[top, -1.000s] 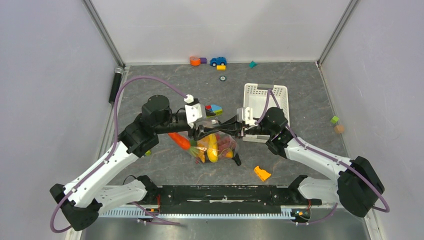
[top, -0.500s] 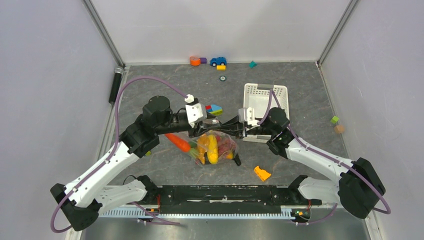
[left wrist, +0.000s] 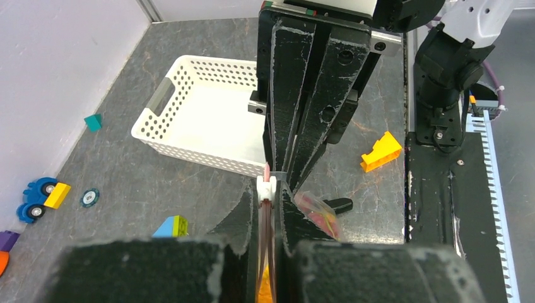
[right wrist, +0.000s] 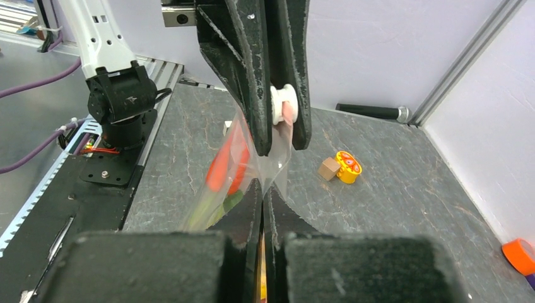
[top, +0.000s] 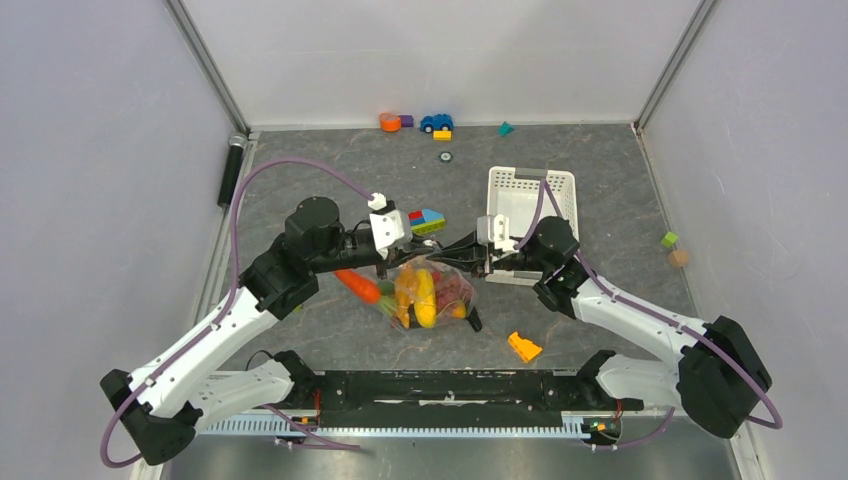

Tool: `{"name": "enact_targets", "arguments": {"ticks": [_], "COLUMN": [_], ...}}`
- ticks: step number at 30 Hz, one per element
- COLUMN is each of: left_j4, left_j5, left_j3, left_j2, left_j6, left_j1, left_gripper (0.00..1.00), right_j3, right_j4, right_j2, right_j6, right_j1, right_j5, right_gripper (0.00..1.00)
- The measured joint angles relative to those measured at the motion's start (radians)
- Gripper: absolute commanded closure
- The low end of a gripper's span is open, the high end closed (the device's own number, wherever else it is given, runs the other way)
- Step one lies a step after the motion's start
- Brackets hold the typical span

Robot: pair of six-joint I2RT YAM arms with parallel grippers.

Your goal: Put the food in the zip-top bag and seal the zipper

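The clear zip-top bag [top: 430, 293] hangs between my two grippers just above the table. Inside it is the food [top: 425, 296]: yellow, red and green pieces and an orange carrot [top: 358, 284] poking out to the left. My left gripper [top: 418, 250] is shut on the zipper's white slider [left wrist: 268, 187]. Facing it tip to tip, my right gripper [top: 445, 250] is shut on the bag's top edge [right wrist: 277, 151]. In the right wrist view the slider [right wrist: 281, 108] sits between the left fingers [right wrist: 249, 69].
A white lattice basket [top: 552, 185] stands behind the right wrist. An orange wedge block [top: 524, 346] and a small black piece [top: 474, 321] lie in front of the bag. Stacked bricks [top: 427, 219] sit behind it, a toy car [top: 436, 122] lies at the back, and a black cylinder [top: 232, 170] lies far left.
My left gripper has closed from open onto the zipper slider. The bag and the right gripper have hardly moved.
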Motion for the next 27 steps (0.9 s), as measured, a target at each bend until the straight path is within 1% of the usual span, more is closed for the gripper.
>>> {"name": "enact_targets", "arguments": {"ticks": [5,8,13,15,18,20,21,22,25,27], "left_j4": [0.014,0.021,0.032,0.032,0.031,0.026,0.023,0.02,0.011,0.006], "left_j5": [-0.037,-0.069,-0.106,-0.109,-0.093,-0.094,-0.095,-0.095,-0.086,-0.069], "left_j3": [-0.032,-0.051,-0.082,-0.09,-0.09,-0.089,-0.087,-0.082,-0.059,-0.042], "left_j2": [-0.022,-0.034,-0.05,-0.058,-0.064,-0.066,-0.069,-0.069,-0.063,-0.053], "left_j6": [-0.019,-0.034,-0.053,-0.056,-0.06,-0.06,-0.06,-0.06,-0.059,-0.058], "left_j1": [-0.002,-0.005,-0.014,-0.014,-0.015,-0.012,-0.007,-0.003,0.001,0.001], "left_gripper": [0.98,0.97,0.96,0.97,0.98,0.98,0.98,0.98,0.98,0.98], "right_j3": [-0.028,-0.052,-0.104,-0.111,-0.111,-0.113,-0.113,-0.113,-0.104,-0.077], "right_j4": [0.009,0.046,0.134,0.154,0.171,0.167,0.163,0.157,0.108,0.045], "right_j2": [-0.024,-0.037,-0.048,-0.049,-0.05,-0.058,-0.062,-0.066,-0.077,-0.077], "right_j6": [0.011,0.036,0.094,0.093,0.087,0.07,0.06,0.048,-0.006,-0.051], "right_j1": [-0.005,-0.018,-0.043,-0.049,-0.056,-0.067,-0.075,-0.08,-0.087,-0.079], "right_j5": [0.056,0.075,0.062,0.032,-0.014,-0.039,-0.048,-0.056,-0.076,-0.081], "right_gripper": [1.0,1.0,1.0,1.0,0.87,0.71,0.66,0.61,0.53,0.49]}}
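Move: The left fingers already pinch the white zipper slider; it lies about 2 cm ahead of, 2 cm left of and 4 cm above the right hand, which grips the bag film. From the left hand, the bagged food hangs some 18 cm below and 2 cm back, at no sideways offset. The toy blocks stand roughly 15 cm ahead, 2 cm left and 30 cm below the left hand. Right hand draws its pinched bag film about 2.5 cm right, then opens half-way; left hand keeps the slider. ##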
